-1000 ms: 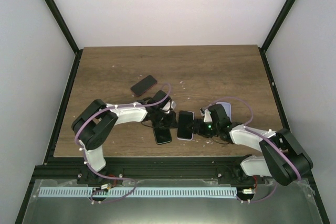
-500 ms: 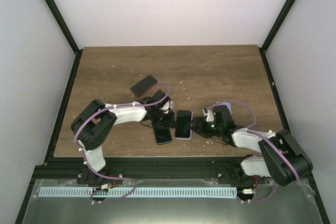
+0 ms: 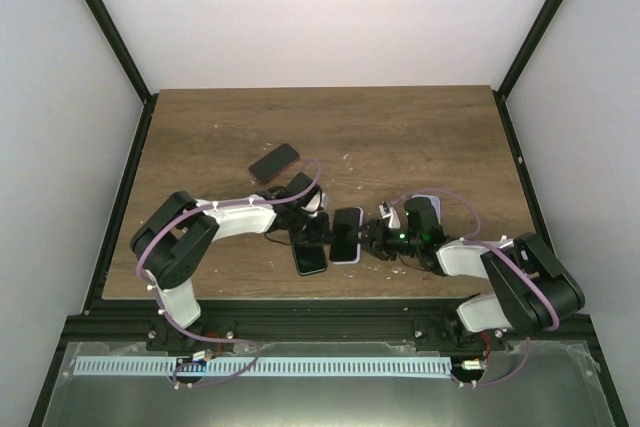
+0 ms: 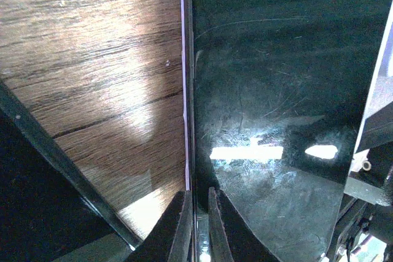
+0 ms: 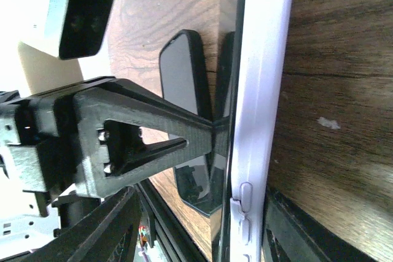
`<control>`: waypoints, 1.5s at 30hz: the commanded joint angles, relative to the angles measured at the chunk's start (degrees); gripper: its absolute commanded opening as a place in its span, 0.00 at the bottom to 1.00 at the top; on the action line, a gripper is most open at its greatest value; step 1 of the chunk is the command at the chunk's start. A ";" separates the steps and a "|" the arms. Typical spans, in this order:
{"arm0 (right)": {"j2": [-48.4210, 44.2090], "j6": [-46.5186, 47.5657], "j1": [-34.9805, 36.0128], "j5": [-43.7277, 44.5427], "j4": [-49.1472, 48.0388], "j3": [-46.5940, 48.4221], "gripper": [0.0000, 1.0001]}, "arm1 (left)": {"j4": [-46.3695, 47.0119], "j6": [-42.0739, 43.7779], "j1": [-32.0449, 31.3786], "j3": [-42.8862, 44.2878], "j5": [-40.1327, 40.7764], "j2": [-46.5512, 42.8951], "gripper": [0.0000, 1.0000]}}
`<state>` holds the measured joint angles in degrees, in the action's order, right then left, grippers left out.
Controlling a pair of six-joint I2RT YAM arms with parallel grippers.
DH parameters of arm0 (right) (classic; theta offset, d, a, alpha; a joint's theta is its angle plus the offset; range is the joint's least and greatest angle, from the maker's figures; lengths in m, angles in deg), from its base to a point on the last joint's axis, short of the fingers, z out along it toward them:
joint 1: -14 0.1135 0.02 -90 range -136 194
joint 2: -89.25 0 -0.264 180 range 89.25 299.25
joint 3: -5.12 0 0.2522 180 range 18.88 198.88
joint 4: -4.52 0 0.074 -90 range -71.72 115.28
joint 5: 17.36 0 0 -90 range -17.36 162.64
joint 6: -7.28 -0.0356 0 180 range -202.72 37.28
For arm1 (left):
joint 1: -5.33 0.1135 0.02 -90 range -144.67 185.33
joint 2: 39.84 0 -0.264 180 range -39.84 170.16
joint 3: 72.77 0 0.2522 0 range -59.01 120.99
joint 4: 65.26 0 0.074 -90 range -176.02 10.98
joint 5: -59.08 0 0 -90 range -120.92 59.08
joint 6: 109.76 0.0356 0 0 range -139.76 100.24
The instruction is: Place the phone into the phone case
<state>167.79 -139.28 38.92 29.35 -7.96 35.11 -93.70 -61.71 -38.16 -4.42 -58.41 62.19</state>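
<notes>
The phone [image 3: 347, 232], dark screen up, sits in a lilac-white phone case [image 3: 347, 263] near the table's front middle, raised between both grippers. My left gripper [image 3: 327, 230] is at its left long edge. In the left wrist view the gripper [image 4: 196, 193] is shut on that edge, with the case rim [image 4: 183, 59] beside the screen [image 4: 276, 90]. My right gripper [image 3: 371, 239] is at the right side. In the right wrist view the gripper [image 5: 209, 231] straddles the case [image 5: 264, 90]. One jaw lies against its back, and a gap shows on the screen side.
A second dark phone [image 3: 311, 258] lies flat just left of and below the held one, also seen as a dark slab [image 5: 184, 84]. Another dark phone or case [image 3: 274, 162] lies farther back on the left. A lilac item [image 3: 430, 204] peeks from behind the right arm. The black front rail [image 3: 300, 302] is close.
The right gripper has pushed leftward, and the cased phone has shifted slightly left and back with it. The left gripper stays at the phone's left edge.
</notes>
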 commanded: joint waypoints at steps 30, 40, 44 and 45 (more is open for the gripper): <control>-9.79 0.52 0.32 -2.47 3.82 1.42 0.04 | 1.77 -4.02 11.14 -6.11 -5.17 -24.38 0.42; -18.70 -1.73 2.43 -8.83 -2.79 7.28 0.04 | -0.86 0.90 20.89 -8.87 -19.74 -39.26 0.75; -16.75 -0.04 4.46 -9.40 -2.65 13.17 0.03 | 2.86 -1.45 20.90 -10.21 -25.23 -42.52 0.79; -15.62 0.51 4.96 -9.45 -1.49 14.76 0.03 | 4.03 -2.37 20.90 -11.08 -25.80 -43.44 0.80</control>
<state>150.83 -141.35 41.79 22.70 -5.30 41.95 -93.89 -62.67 -17.37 -13.25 -76.68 21.56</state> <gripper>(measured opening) 0.120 0.783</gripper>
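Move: The phone in its purple case is held at its left edge by the left hand, its middle about 4 cm to the right of that hand and level with it fore and aft. Its right edge lies between the right hand's open fingers, the middle some 4 cm to the left and 3 cm below. A black phone lies about 5 cm left and 3 cm back of the left hand; a spare case lies some 15 cm right and 6 cm ahead of the right hand. The cased phone passes to the right hand, which dips 2 to 3 cm while closing on the case's right edge, then lifts it about 15 cm, drifting left near the end. The left fingers let go of the left edge and open wide as that hand climbs some 20 cm and swings left, tilting nearly 30 degrees so its fingers point more level to the right. ##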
